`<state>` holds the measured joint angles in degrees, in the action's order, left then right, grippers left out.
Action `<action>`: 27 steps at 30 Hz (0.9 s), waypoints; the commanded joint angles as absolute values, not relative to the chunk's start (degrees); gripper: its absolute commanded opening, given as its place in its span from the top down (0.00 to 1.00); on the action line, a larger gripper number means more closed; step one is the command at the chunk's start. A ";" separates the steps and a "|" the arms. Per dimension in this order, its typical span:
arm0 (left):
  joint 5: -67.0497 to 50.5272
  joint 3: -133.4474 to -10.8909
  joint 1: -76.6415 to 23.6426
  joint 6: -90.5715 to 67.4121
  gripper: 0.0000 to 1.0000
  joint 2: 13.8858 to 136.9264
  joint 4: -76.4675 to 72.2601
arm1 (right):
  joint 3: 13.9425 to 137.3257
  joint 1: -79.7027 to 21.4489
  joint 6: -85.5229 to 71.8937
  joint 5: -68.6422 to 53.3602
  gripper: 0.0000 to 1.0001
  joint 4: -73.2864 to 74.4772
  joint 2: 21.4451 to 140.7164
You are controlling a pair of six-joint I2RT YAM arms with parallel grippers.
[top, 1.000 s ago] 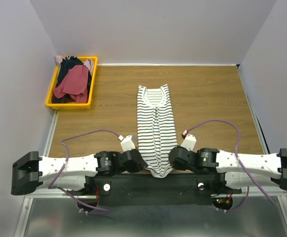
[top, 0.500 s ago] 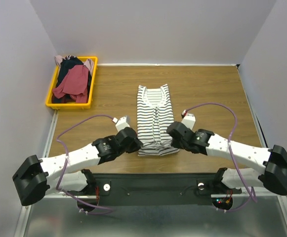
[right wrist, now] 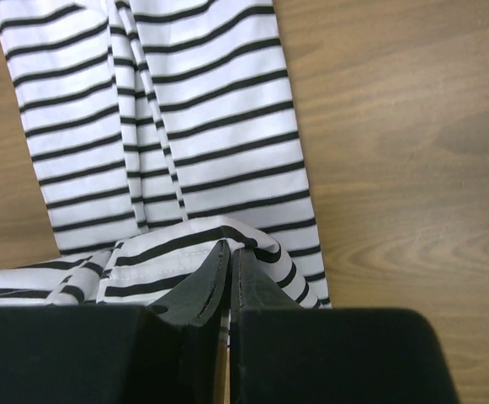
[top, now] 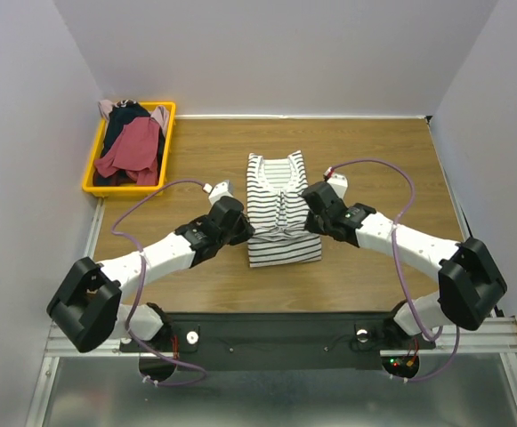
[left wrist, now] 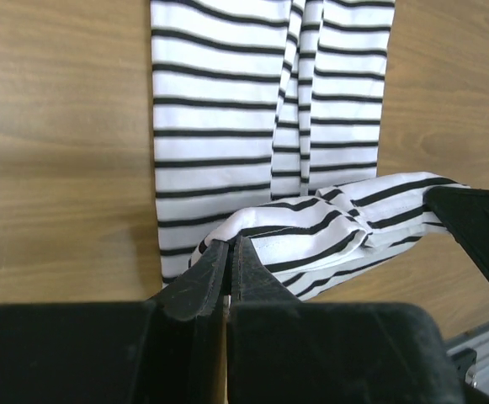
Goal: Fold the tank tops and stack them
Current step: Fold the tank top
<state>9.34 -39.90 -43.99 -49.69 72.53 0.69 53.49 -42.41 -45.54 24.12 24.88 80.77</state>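
Note:
A white tank top with thin black stripes (top: 280,191) lies mid-table, folded into a narrow strip with its scooped neck at the far end. Its near hem is lifted and doubled back over the body. My left gripper (top: 243,228) is shut on the hem's left corner (left wrist: 230,246). My right gripper (top: 311,213) is shut on the right corner (right wrist: 229,249). In the left wrist view the striped body (left wrist: 219,109) stretches flat ahead of the raised fold, and the right wrist view shows the same cloth (right wrist: 219,109). More tank tops, dark red (top: 132,147), navy (top: 120,123) and pale pink (top: 160,116), are heaped at the far left.
A yellow bin (top: 123,190) at the far left of the wooden table (top: 391,169) holds the heap of tops. Grey walls close in the table on three sides. Purple cables (top: 387,173) loop over both arms.
Both grippers have moved from the near edge toward the far side, carrying the striped top's hem with them. The top's near end now folds back toward its far half.

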 commanded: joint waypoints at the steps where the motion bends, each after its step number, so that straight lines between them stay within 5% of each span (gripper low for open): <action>1: 8.00 -43.76 -41.66 -45.79 1.00 74.17 -3.95 | 57.04 -39.29 -41.84 22.50 0.99 18.64 82.52; 27: 2.90 -54.75 -33.49 -41.66 1.00 87.97 -7.82 | 67.05 -32.26 -39.55 16.79 1.00 13.36 95.97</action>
<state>3.18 -51.03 -35.09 -43.40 86.65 -5.69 63.33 -33.47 -40.58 17.10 16.23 94.13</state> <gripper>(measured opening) 0.106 0.038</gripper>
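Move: Ahead of both closed grippers, which still pinch the two corners of the tank top's hem, lies the neck opening: about 18 cm forward and 8 cm right of the left hand, about 16 cm forward and 9 cm left of the right, some 6 cm lower. From the left hand the left strap is about 23 cm ahead and 1 cm to its right. From the right hand the right strap is about 22 cm ahead and 4 cm left, the bottom fold about 11 cm back and 7 cm left. Carrying the pinched hem forward over the body towards the neck opening, both hands travel about 8 cm together, easing off partway and picking up slightly at the end. The right dips some 2.5 cm and comes most of the way back up, while the left stays nearly level; both keep their grips and hardly turn. ##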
